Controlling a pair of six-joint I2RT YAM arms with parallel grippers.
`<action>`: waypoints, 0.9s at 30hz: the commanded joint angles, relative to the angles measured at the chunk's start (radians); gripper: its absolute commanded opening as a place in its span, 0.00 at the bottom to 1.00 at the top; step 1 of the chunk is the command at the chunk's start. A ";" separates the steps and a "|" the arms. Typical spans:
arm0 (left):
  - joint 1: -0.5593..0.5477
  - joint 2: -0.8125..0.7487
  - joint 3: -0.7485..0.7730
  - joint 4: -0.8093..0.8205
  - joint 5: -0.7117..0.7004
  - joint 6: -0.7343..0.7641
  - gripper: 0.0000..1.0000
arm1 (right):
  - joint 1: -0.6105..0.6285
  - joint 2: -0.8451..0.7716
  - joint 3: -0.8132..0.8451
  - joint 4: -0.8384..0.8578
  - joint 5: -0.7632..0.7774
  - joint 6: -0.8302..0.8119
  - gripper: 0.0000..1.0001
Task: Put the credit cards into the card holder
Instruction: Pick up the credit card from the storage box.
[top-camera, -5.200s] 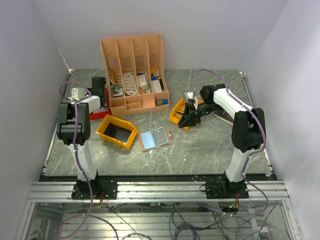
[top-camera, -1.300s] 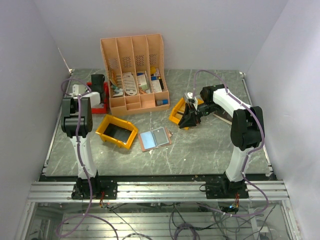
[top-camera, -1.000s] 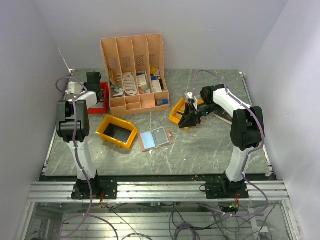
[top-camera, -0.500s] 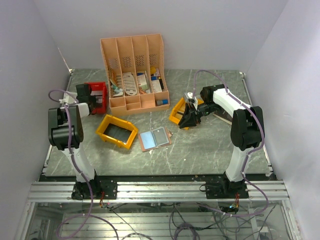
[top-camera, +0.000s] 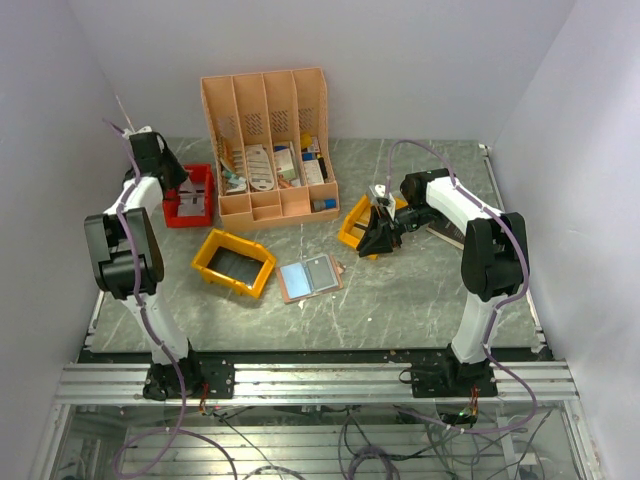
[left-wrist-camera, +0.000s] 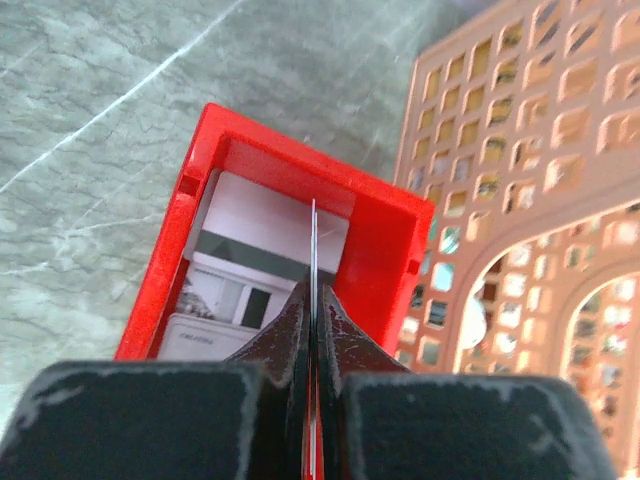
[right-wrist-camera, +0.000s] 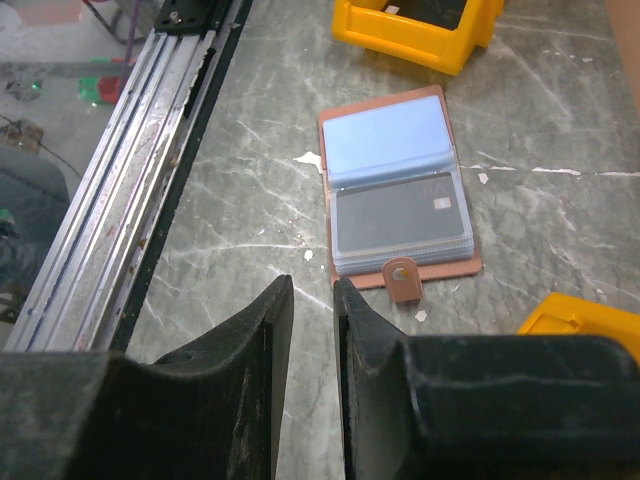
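The tan card holder (top-camera: 310, 275) lies open and flat on the table, also in the right wrist view (right-wrist-camera: 395, 195); one pocket holds a dark card (right-wrist-camera: 395, 218). My left gripper (top-camera: 150, 148) is raised at the far left, above the red bin (top-camera: 188, 195). It is shut on a thin pale credit card (left-wrist-camera: 313, 240), seen edge-on between the fingertips (left-wrist-camera: 313, 290). More printed cards (left-wrist-camera: 230, 290) lie in the red bin (left-wrist-camera: 390, 240). My right gripper (top-camera: 378, 235) hovers to the right of the holder, jaws (right-wrist-camera: 312, 290) a little apart with nothing between them.
A peach slotted organiser (top-camera: 265, 140) stands at the back, close beside the red bin (left-wrist-camera: 530, 200). One yellow bin (top-camera: 235, 262) sits left of the holder, another (top-camera: 355, 222) under the right gripper. The left wall is close to the left arm.
The left arm has lifted its gripper a little and turned it above the red bin, still shut on the card. The right arm has not moved.
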 joint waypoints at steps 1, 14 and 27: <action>0.015 0.083 0.096 -0.260 0.087 0.294 0.07 | -0.009 -0.031 -0.007 -0.014 -0.021 -0.002 0.23; 0.056 0.210 0.192 -0.301 0.349 0.278 0.07 | -0.009 -0.029 -0.009 -0.014 -0.021 -0.003 0.24; 0.058 0.284 0.256 -0.342 0.406 0.256 0.11 | -0.009 -0.025 -0.009 -0.015 -0.023 -0.002 0.24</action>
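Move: The left hand already holds a thin card on edge; the middle of the red storage box lies about 9 cm below it, some 2 cm back and 2 cm to its right. The loose cards lie in the box about 10 cm down, 1 cm back and level sideways. The pink organizer's middle stands roughly 20 cm to the right and 3 cm ahead, the left yellow box 20 cm back and 11 cm right. From the right hand, the red box is about 21 cm ahead and 45 cm left. The left hand drops quickly about 7 cm into the red storage box, easing back and a little to its right, still pinching the thin card on edge between its fingertips. As it goes, the wrist turns some 20 degrees clockwise and tips the fingers further down; the hand then stays nearly at that depth, creeping slightly right over the loose cards, with the grip only beginning to ease at the end and no clear gap between the fingers yet. ##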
